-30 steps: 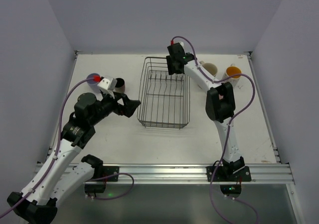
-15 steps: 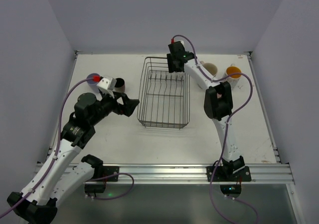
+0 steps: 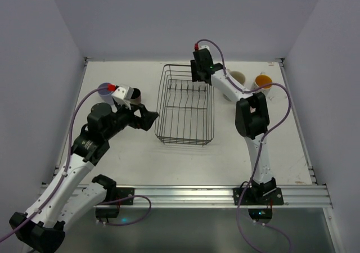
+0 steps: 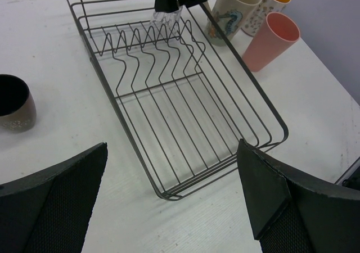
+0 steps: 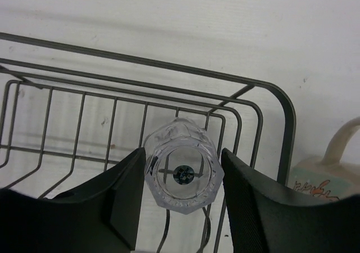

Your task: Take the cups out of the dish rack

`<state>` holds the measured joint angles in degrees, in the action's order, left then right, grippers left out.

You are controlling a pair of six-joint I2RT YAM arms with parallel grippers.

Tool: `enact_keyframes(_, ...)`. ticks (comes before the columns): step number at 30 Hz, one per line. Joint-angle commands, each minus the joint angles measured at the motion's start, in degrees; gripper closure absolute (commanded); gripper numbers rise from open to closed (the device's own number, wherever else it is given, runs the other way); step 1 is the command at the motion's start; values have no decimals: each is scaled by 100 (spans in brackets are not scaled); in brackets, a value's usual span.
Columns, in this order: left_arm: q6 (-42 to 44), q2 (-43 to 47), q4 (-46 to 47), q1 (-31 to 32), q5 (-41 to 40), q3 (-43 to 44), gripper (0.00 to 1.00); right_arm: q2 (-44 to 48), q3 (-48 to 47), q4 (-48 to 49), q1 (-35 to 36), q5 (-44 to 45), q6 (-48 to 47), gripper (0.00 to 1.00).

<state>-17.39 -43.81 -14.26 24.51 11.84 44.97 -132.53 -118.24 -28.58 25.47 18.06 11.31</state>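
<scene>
The black wire dish rack (image 3: 159, 109) lies mid-table. A clear glass (image 5: 183, 174) stands upright in its far right corner, seen from above in the right wrist view. My right gripper (image 5: 183, 180) reaches down over it, and both fingers touch the glass's sides. From the left wrist view the same glass (image 4: 167, 18) shows under the black right gripper (image 3: 198, 76). My left gripper (image 4: 171, 152) hovers wide open over the table at the rack's near left corner (image 4: 163, 194), holding nothing. No other cup shows inside the rack.
Right of the rack stand a cream printed mug (image 4: 230, 14), an orange-lined tumbler (image 4: 269, 3) and a pink tumbler (image 4: 270, 41). Left of it sit a brown mug (image 4: 14, 102) and a lavender tumbler (image 3: 103, 89). White walls enclose the table.
The right gripper's fingers have narrowed onto the clear glass, and the wrist has shifted slightly. The left arm has barely moved.
</scene>
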Motion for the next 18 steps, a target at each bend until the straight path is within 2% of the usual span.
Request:
enact_keyframes(1,-212,-83,230,1,257,20,0,1158,476,1107,1,-206,20,81)
enact_keyframes(6,-571,-259,441,1,486,91,0,2124,1231,1934,1,-654,459,81)
enact_keyframes(12,-1126,-593,1249,1,802,-76,0,3056,2469,2794,1,-1770,1434,81)
enact_keyframes(18,-1890,-1155,2488,1,1479,-199,1,4392,5287,5078,-16,-3650,3340,81)
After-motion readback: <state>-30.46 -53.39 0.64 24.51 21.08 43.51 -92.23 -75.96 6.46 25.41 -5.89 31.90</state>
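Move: The right fingers already hold the clear glass near the rack's far right corner. The open left gripper it is brought to waits roughly 30 cm back, 16 cm left and 16 cm higher. The rack's middle lies about 14 cm back and 4 cm left of the right hand, the beige mug level with it, 12 cm right. From the left hand the glass is some 30 cm ahead, 16 cm right and 16 cm below. Keep the right fingers' hold on the clear glass and raise it steeply about 18 cm out of the rack, then sweep it back over the rack and a little left towards the left gripper, rolling the wrist some 40 degrees, left side up, and tipping the fingers up. Bring the open left gripper about 5 cm right and slightly forward to meet it. ##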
